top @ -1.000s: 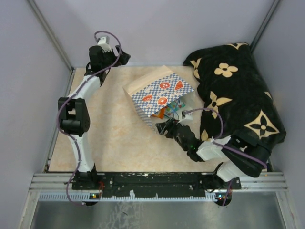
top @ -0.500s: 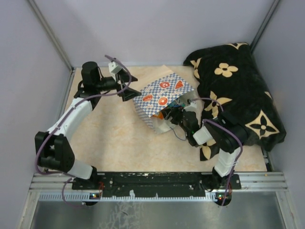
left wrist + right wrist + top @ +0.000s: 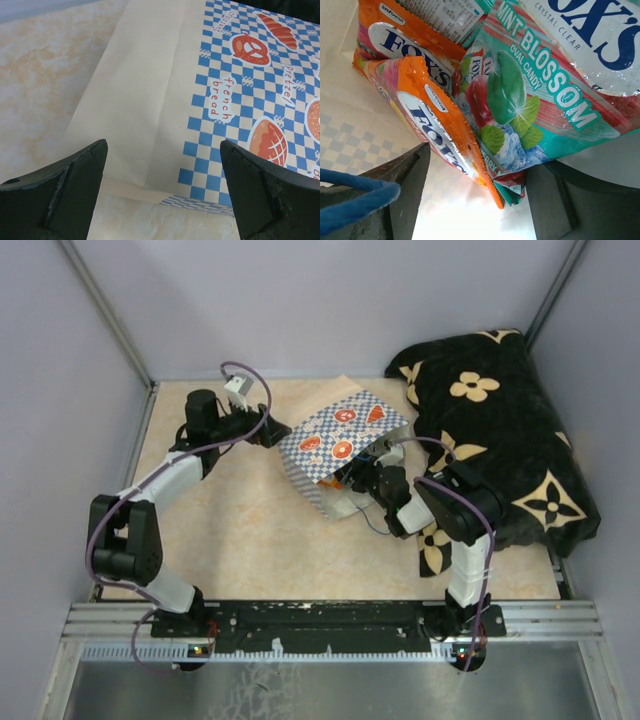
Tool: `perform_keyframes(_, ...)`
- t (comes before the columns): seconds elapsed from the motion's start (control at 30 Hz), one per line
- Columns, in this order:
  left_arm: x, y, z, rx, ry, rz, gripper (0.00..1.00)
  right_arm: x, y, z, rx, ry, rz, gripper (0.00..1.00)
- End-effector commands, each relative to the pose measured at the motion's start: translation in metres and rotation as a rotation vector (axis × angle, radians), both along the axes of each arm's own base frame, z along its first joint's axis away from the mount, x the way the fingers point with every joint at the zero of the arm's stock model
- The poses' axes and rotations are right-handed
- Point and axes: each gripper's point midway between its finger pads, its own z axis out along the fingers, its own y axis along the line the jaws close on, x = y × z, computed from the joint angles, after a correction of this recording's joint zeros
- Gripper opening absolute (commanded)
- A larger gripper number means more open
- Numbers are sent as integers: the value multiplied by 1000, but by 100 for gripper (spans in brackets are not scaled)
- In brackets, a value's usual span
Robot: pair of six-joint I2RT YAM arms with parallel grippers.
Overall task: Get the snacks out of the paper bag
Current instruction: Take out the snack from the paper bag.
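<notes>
The paper bag (image 3: 335, 435) lies on its side mid-table, its checkered band up and its mouth facing right. My right gripper (image 3: 360, 480) reaches into that mouth. In the right wrist view it (image 3: 480, 167) is open, with the lower ends of an orange snack packet (image 3: 427, 115) and a teal mint packet (image 3: 530, 100) between its fingers; more snacks (image 3: 405, 35) lie behind. My left gripper (image 3: 275, 430) is open at the bag's closed left end. In the left wrist view it (image 3: 163, 150) hovers just short of the bag's tan panel (image 3: 145, 95), holding nothing.
A black flower-patterned cloth (image 3: 500, 430) is heaped at the right, touching my right arm. A blue cord handle (image 3: 355, 192) crosses my right gripper's left finger. Grey walls close the table at the back and sides.
My left arm has swung from the back left corner down to the bag's left end. My right gripper has pushed further into the bag's mouth, and the bag has shifted slightly.
</notes>
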Motion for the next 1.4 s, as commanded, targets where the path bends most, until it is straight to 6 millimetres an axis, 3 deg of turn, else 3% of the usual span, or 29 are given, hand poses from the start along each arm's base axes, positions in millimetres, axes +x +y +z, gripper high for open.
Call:
perform_keyframes(0.0,-7,13,18,-46,-60,112,100,15,8,25,37,-106,9,71)
perform_keyframes(0.27,-44,29,40,-116,-158,183,100,-10,-4,15,45,-60,13,64)
perform_keyframes(0.43,-54,35,48,-148,-208,213,100,-15,-16,7,-20,-43,-15,46)
perform_keyframes(0.73,-56,36,27,-129,-138,220,100,-2,-31,12,-23,-44,-44,23)
perform_keyframes(1.0,-58,33,24,-138,-114,209,100,-12,-33,18,-6,-19,-28,7)
perform_keyframes(1.17,-60,33,23,-142,-100,212,100,-37,-36,17,12,63,6,2)
perform_keyframes(1.23,-60,34,25,-141,-103,220,100,-53,-42,30,39,54,13,2)
perform_keyframes(1.37,-62,38,26,-131,-102,236,100,-91,-57,28,19,103,30,2)
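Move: The right hand is already just inside the paper bag's mouth, fingers open around the snacks' near corners. The Mint Blossom candy bag's middle lies about 6 cm ahead and 2 cm to its right, at about its height, and the nearer orange snack some 3 cm ahead and 4 cm left. The paper bag's printed flap hangs overhead, centred roughly 7 cm ahead, 4 cm left and 6 cm up. From the left hand the Mint Blossom bag is about 17 cm right, 5 cm back and 12 cm down. The right hand eases back and down a couple of centimetres, then slides right and slightly forward as its fingers shut to a pinch on the Mint Blossom bag's near corner, leaving the orange snacks out of the grip, and draws that bag some 5 cm back towards the mouth, a little right and rising. Meanwhile the open left hand withdraws about 6 cm back and some 4 cm left from the paper bag's left side, dipping briefly before rising, and then waits there. ##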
